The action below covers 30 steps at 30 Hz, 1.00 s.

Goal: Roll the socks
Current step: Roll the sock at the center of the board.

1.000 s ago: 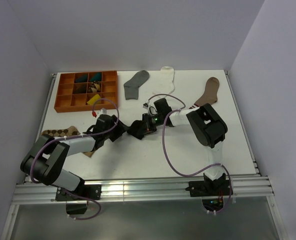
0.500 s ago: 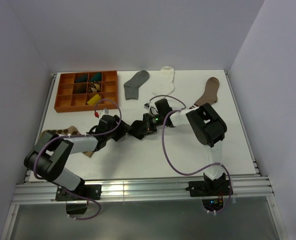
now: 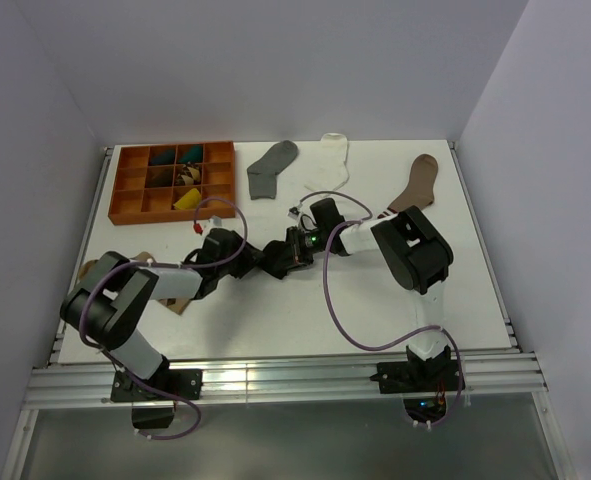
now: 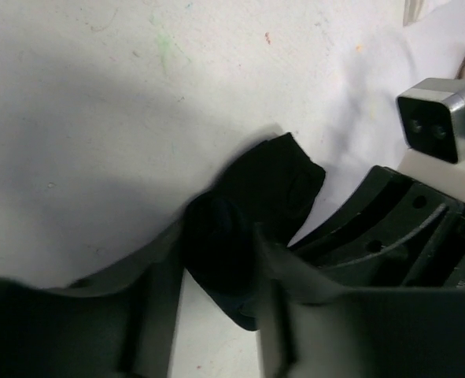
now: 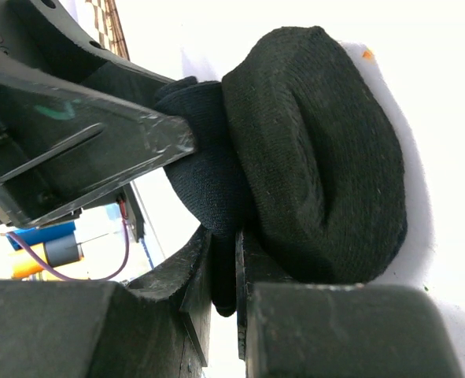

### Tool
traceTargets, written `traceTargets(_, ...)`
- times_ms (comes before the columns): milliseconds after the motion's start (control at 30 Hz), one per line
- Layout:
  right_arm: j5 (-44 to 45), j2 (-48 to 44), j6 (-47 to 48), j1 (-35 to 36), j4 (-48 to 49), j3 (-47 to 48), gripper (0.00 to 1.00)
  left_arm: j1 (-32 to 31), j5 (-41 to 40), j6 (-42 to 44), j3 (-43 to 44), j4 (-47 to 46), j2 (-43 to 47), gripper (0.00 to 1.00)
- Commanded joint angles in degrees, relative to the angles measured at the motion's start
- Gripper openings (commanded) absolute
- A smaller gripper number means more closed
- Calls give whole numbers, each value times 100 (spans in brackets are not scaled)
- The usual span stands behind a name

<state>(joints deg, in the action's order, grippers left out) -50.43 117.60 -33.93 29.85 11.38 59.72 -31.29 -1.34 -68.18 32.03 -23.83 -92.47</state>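
Observation:
The black sock (image 3: 272,256) lies partly rolled mid-table, between my two grippers. In the right wrist view it is a thick black roll (image 5: 319,150) with a thin flap running down between the jaws. My right gripper (image 5: 226,244) is shut on that flap and shows in the top view (image 3: 289,247) to the right of the sock. My left gripper (image 4: 216,248) is closing round the sock's other end (image 4: 271,185), and sits to its left in the top view (image 3: 247,258). The grey sock (image 3: 272,167) and the white sock (image 3: 333,160) lie flat at the back.
An orange compartment tray (image 3: 127,183) with small items stands at the back left. A brown sock with a striped cuff (image 3: 415,183) lies at the back right. A tan diamond-patterned sock (image 3: 125,265) lies under my left arm. White walls enclose the table.
My left arm has swung its gripper a little to the right, closer to the black sock and the right gripper. The right gripper has stayed in place, holding the sock.

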Motion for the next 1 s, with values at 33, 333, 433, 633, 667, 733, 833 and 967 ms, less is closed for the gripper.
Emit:
traceTargets(33, 587, 185, 202, 4, -355, -233, 0, -106, -24, 33, 66, 458, -263, 33)
traceTargets(333, 1404, -896, 948, 56, -566, -426, 38, -176, -191, 419, 391, 959, -211, 0)
traceTargets(433, 2044, -1414, 1273, 179, -680, -549, 48, -202, -287, 578, 514, 1152, -158, 0)
traceTargets(633, 3776, -2434, 2160, 662, -602, -918, 54, -246, -419, 868, 725, 1460, -61, 0)
traceTargets(667, 4013, -2531, 2285, 854, -575, -997, 54, -264, -428, 938, 752, 1495, -35, 0)
traceTargets(733, 4514, -2751, 2636, 1066, -452, -1050, 56, -281, -437, 1000, 813, 1566, -35, 0)
traceTargets(833, 5007, -2909, 3058, 1444, -189, -1164, 59, -290, -419, 1061, 884, 1619, -52, 0)
traceTargets(967, 5429, -2831, 3523, 1814, 57, -1244, 60, -308, -341, 1114, 945, 1663, -114, 0)
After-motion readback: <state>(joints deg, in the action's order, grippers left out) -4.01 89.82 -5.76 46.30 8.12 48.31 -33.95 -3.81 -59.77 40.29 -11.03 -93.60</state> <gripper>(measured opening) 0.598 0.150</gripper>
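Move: The black sock, half rolled, is bunched between the grippers: its middle lies about 3 cm right and 1 cm ahead of the left hand, whose half-open fingers straddle the rolled part. From the right hand, still pinching a fold, the sock's middle is roughly 3 cm left and 2 cm ahead. From the left hand, the grey sock is some 22 cm ahead and 3 cm right, and the tray about 19 cm ahead and 21 cm left. Close the left gripper on the rolled part of the black sock and keep the pinch, easing about 1 cm right while the wrist rolls some 10 degrees. Once it has shut, open the right fingers to let go, back them out rightward, then rise about 6 cm while drifting back left over the sock, swinging those fingers to point forward-left. ##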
